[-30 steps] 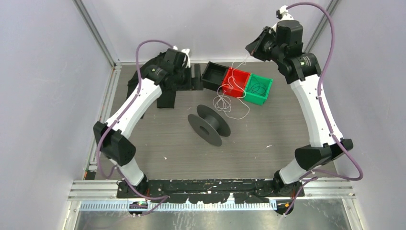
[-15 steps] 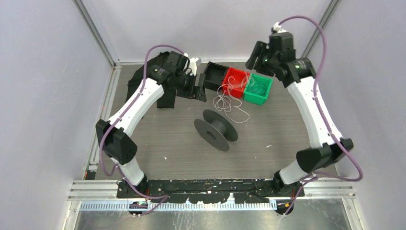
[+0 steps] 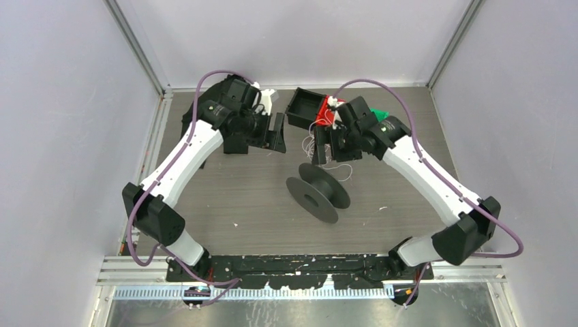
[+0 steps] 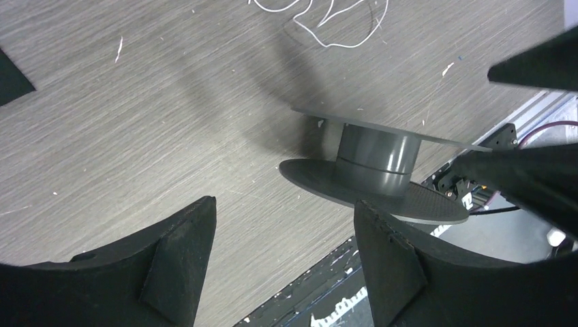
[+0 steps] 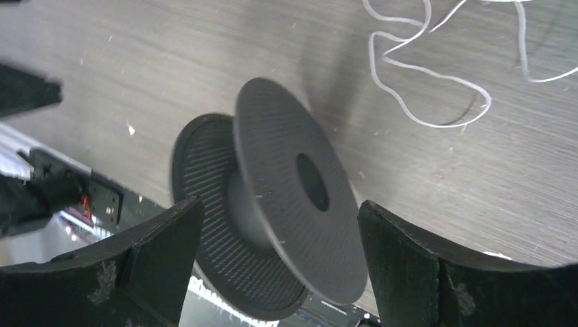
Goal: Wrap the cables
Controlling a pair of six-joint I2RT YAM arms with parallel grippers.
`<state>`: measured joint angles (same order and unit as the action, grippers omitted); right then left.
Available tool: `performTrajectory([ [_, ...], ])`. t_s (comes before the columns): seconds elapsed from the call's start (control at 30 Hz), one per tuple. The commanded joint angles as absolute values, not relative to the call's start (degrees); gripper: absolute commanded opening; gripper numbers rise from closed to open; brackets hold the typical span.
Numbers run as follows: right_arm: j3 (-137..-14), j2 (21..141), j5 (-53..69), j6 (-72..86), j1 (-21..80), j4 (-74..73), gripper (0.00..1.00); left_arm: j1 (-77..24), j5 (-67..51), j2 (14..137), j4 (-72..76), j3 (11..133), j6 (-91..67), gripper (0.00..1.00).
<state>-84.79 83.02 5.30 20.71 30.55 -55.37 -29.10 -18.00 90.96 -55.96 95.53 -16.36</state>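
The white cables (image 3: 339, 168) lie in loose curls on the table between the bins and a dark grey spool (image 3: 318, 193). The spool rests tilted on the rims of its two discs. My right gripper (image 3: 322, 151) hangs open just behind the spool, over the cable loops, with nothing between its fingers. The right wrist view shows the spool (image 5: 293, 204) below the open gripper (image 5: 281, 203) and a cable (image 5: 422, 75) curling beyond. My left gripper (image 3: 276, 131) is open and empty, left of the bins. The left wrist view shows the spool (image 4: 378, 160) ahead and a cable (image 4: 320, 20) at the top edge.
A black bin (image 3: 303, 105), a red bin (image 3: 320, 114) and a green bin (image 3: 382, 114) stand in a row at the back, partly hidden by the right arm. A black block (image 3: 238, 142) sits under the left arm. Walls close in left, right and back.
My right arm has dropped from high over the bins to just behind the spool, and its gripper has opened. The spool has shifted nearer and to the right. The left gripper has moved a little nearer.
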Motion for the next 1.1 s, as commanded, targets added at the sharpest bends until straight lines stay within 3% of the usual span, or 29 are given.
performTrajectory([
  [0.0, -80.21, 78.52, 8.18, 19.67, 31.96, -52.42, 0.87, -28.65, -17.87, 89.54, -54.94, 94.63, -17.03, 0.75],
  [0.07, -78.66, 78.73, 7.66, 19.50, 32.31, -52.55, 0.85, -28.65, -18.00, 89.69, -54.64, 94.28, -17.21, 0.75],
  [0.23, -76.98, 82.01, 4.61, 18.63, 35.74, -55.84, 0.58, -28.65, -18.38, 89.98, -54.19, 94.03, -17.31, 0.75],
  [0.33, -77.14, 82.62, 3.01, 18.75, 37.15, -56.42, 0.38, -28.59, -18.10, 90.14, -54.23, 94.05, -17.31, 0.75],
  [0.47, -80.92, 81.87, 2.36, 19.36, 37.34, -57.27, 0.01, -28.52, -17.59, 90.10, -54.21, 93.87, -17.48, 0.75],
  [0.63, -87.84, 81.91, 3.56, 21.68, 37.33, -53.62, 0.01, -25.80, -14.95, 88.99, -56.18, 94.88, -17.85, 0.74],
  [0.8, -87.31, 86.13, 11.06, 31.98, 37.39, -36.73, 0.01, -16.27, -15.63, 84.26, -57.19, 94.80, -20.24, 0.74],
  [0.93, -87.04, 95.33, 15.42, 42.85, 39.56, -20.94, 0.01, -6.14, -15.98, 78.29, -56.17, 94.31, -24.25, 0.74],
  [1.07, -89.90, 107.09, 20.95, 52.69, 41.64, -4.31, 0.01, -2.32, -15.81, 73.01, -54.09, 94.42, -26.78, 0.74],
])
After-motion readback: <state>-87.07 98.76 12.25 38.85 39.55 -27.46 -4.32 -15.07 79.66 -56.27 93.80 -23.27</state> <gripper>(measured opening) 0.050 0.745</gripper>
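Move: Below and behind the open right hand stands the spool on its rims, its middle about 8 cm back, straight in line sideways and 13 cm down. The loose cable lies some 5 cm ahead of this hand and 4 cm to its right, 22 cm down; the red box is roughly 22 cm ahead, 8 cm right. From the left hand the spool is about 11 cm back, 12 cm right and 15 cm down. Dipping back and down about 5 cm each way, the right hand shuts on the rim of the spool's forward-right flange and pinches it, lifts, then swings forward and mostly left some 14 cm, sinking a little late on as the wrist rolls its left side up. The left hand waits, then sweeps left 15 cm, also up and forward, turning about 30 degrees counter-clockwise, fingers open. ##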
